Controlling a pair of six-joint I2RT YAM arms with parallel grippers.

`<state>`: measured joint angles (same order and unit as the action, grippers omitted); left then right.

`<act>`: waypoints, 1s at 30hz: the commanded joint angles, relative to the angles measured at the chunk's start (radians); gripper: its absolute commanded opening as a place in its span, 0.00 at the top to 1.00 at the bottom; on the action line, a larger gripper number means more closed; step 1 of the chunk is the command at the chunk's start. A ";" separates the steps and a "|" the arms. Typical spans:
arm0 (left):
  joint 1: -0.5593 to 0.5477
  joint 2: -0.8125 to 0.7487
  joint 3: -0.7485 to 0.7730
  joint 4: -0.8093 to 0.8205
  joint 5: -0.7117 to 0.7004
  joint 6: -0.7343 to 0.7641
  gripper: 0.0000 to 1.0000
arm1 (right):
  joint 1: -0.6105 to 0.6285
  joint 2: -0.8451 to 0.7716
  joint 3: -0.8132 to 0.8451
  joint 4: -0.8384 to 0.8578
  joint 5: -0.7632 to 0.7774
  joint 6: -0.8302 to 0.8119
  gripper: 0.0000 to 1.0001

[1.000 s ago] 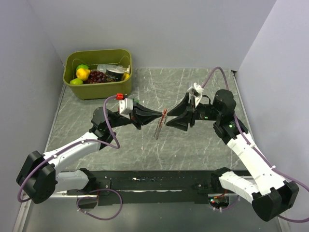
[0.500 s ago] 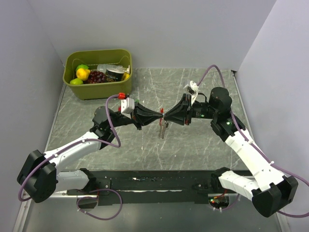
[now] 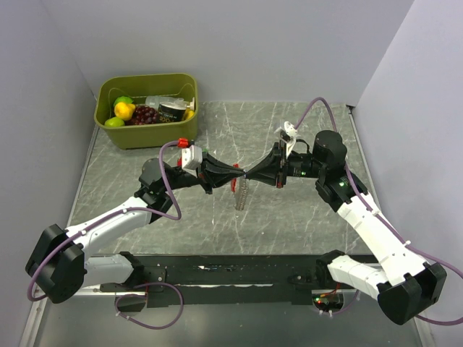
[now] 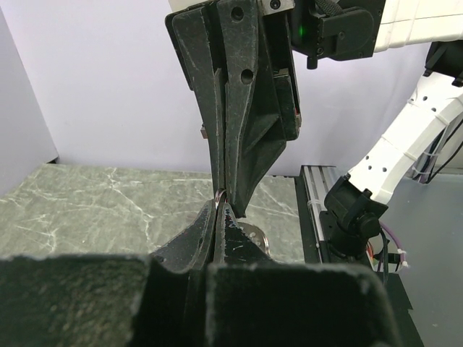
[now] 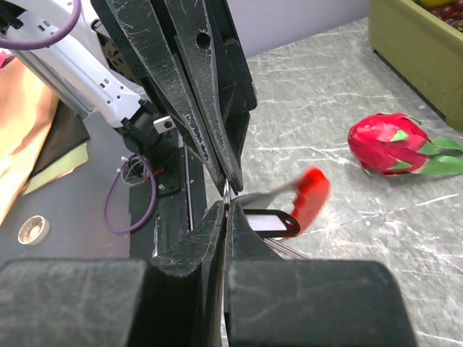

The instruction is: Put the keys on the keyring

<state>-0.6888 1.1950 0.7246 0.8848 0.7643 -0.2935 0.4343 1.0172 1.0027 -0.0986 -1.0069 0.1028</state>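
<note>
My two grippers meet tip to tip above the middle of the table. The left gripper (image 3: pixel 241 173) is shut on the keyring's thin metal ring (image 5: pixel 226 192). From the opposite side, the right gripper (image 3: pixel 248 173) is shut on the same ring. Under the tips hang the blurred red fob (image 5: pixel 311 195), a black tag with a white label (image 5: pixel 268 222) and a silvery chain-like piece (image 3: pixel 244 195). A round silvery piece (image 4: pixel 255 236) shows behind the left fingers (image 4: pixel 233 235). I cannot tell the keys apart from this metal.
An olive bin (image 3: pixel 147 137) with fruit and a can stands at the back left. A red fruit toy with green leaves (image 5: pixel 394 144) lies on the marble table (image 3: pixel 304 217). Grey walls close in both sides. A black rail (image 3: pixel 231 273) runs along the near edge.
The right gripper moved left to the left gripper's tip and shut on the ring. The hanging keyring swung slightly under the tips. The left arm stayed shut and nearly still.
</note>
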 commanded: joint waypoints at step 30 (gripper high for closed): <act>-0.005 -0.020 0.047 0.048 0.030 0.016 0.99 | -0.019 -0.095 0.020 -0.081 0.033 -0.095 0.34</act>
<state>-0.6888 1.1950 0.7258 0.8726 0.7708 -0.2901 0.4301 0.9573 1.0000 -0.1619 -0.9833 0.0380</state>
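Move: The keyring's wire loops are pinched between my two sets of fingertips, about 1 cm right of my left hand point and 1 cm left of my right one, at the same height. From the right hand, the bunch's metal plates hang roughly 8 cm below and 1 cm back. Its red handle hangs about 6 cm down, some 3 cm ahead and 2 cm left. My left hand stays put, fingers shut on the keyring. My right keeps its pinch on the loops at first and sinks barely half a centimetre. Then I spread its fingers about two-thirds wide, letting go, and back away from the left fingertips, about 1 cm each to the right and towards my base, rising slightly at the last. ##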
